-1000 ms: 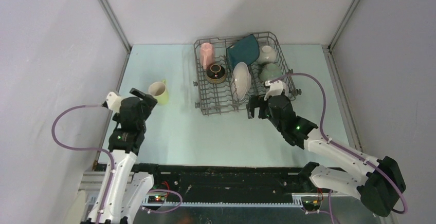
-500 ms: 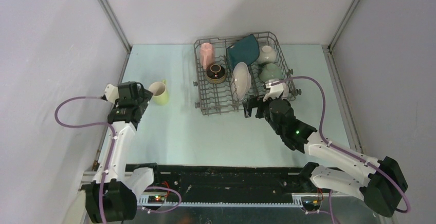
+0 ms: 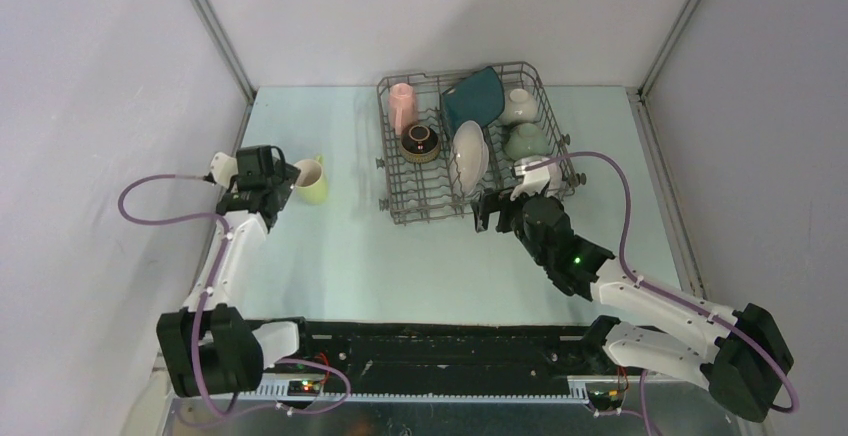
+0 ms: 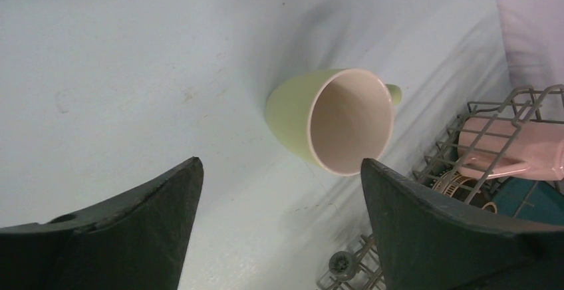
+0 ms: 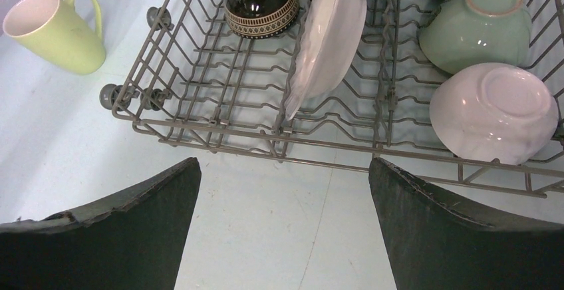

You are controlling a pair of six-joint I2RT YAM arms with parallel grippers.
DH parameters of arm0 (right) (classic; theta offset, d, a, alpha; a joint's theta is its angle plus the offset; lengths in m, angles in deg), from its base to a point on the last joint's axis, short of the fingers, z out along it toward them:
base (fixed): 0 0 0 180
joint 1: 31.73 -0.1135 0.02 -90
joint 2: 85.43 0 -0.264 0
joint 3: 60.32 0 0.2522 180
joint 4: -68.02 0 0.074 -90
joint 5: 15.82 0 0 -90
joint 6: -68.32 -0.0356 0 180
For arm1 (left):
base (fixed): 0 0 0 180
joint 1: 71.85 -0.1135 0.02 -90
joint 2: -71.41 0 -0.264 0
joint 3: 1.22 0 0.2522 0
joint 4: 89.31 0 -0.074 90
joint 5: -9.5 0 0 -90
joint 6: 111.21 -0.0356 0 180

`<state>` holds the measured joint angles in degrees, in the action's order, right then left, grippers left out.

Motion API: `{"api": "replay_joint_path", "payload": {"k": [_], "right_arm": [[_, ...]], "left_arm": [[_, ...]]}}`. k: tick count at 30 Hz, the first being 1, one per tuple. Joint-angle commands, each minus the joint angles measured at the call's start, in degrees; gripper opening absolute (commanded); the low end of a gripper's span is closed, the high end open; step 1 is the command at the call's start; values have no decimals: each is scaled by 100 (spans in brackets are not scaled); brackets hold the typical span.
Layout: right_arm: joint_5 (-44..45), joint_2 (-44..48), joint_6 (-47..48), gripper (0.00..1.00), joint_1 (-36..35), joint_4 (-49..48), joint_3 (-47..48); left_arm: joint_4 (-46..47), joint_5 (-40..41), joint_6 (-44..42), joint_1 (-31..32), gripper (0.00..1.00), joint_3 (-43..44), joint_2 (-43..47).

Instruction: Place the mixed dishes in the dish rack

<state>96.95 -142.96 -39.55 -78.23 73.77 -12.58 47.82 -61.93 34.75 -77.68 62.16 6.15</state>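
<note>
The yellow-green mug (image 3: 312,180) (image 4: 330,120) stands upright on the table left of the dish rack (image 3: 398,171). My left gripper (image 3: 276,182) (image 4: 279,163) is open just to the mug's left, the mug a little beyond its fingertips. The rack holds a pink mug (image 3: 403,106), brown bowl (image 3: 420,141), white plate (image 3: 469,154), teal plate (image 3: 474,98), white bowl (image 3: 517,106), pale green bowl (image 3: 524,140) and pale pink bowl (image 5: 493,112). My right gripper (image 3: 495,211) (image 5: 284,160) hangs open and empty over the table by the rack's near edge (image 5: 219,130).
Grey walls close in the pale blue table (image 3: 350,246) on the left, back and right. The left wall is close behind my left arm. The rack's small wheels (image 5: 110,95) sit at its near left corner.
My left arm has stretched forward along the left wall, bringing its gripper up beside the yellow-green mug. My right gripper has hardly moved by the rack's near edge.
</note>
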Motion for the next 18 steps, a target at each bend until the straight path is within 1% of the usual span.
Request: {"api": "replay_joint_path", "payload": {"k": [1,3,8,11,16,18], "right_arm": [[150,109,109,99,-51,-335,-39],[140,91,110,100,-60,-348,-40],[147,97,94,100,-66,-327,-40],[155,103,91,100,-68,-324,-40],[159,114,93,100,-67,-297,-40],[174,146,105,100,-67,-271,-40]], "left_arm": [[255,-55,-97,-63,88,431,-262],[209,35,-133,-67,84,524,-395],[119,-19,-45,-74,82,695,-777],[170,-268,16,-77,81,767,-1140],[431,-803,75,-72,75,843,-1747],[507,-897,97,-75,73,826,-1905]]}}
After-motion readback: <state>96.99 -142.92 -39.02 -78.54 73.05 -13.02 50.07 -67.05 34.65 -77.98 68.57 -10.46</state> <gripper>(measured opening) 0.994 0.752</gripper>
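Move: The green mug stands about 6 cm ahead of the left hand, 4 cm to its right and 9 cm below. From that hand the pink mug is some 22 cm ahead and 25 cm right, and the black bowl 15 cm ahead and 29 cm right, both about 8 cm lower. From the right hand the green mug lies roughly 9 cm ahead, 38 cm left and 12 cm below. Left hand advances about 4 cm, then sinks nearly 5 cm towards the green mug, open fingers narrowing partway. ##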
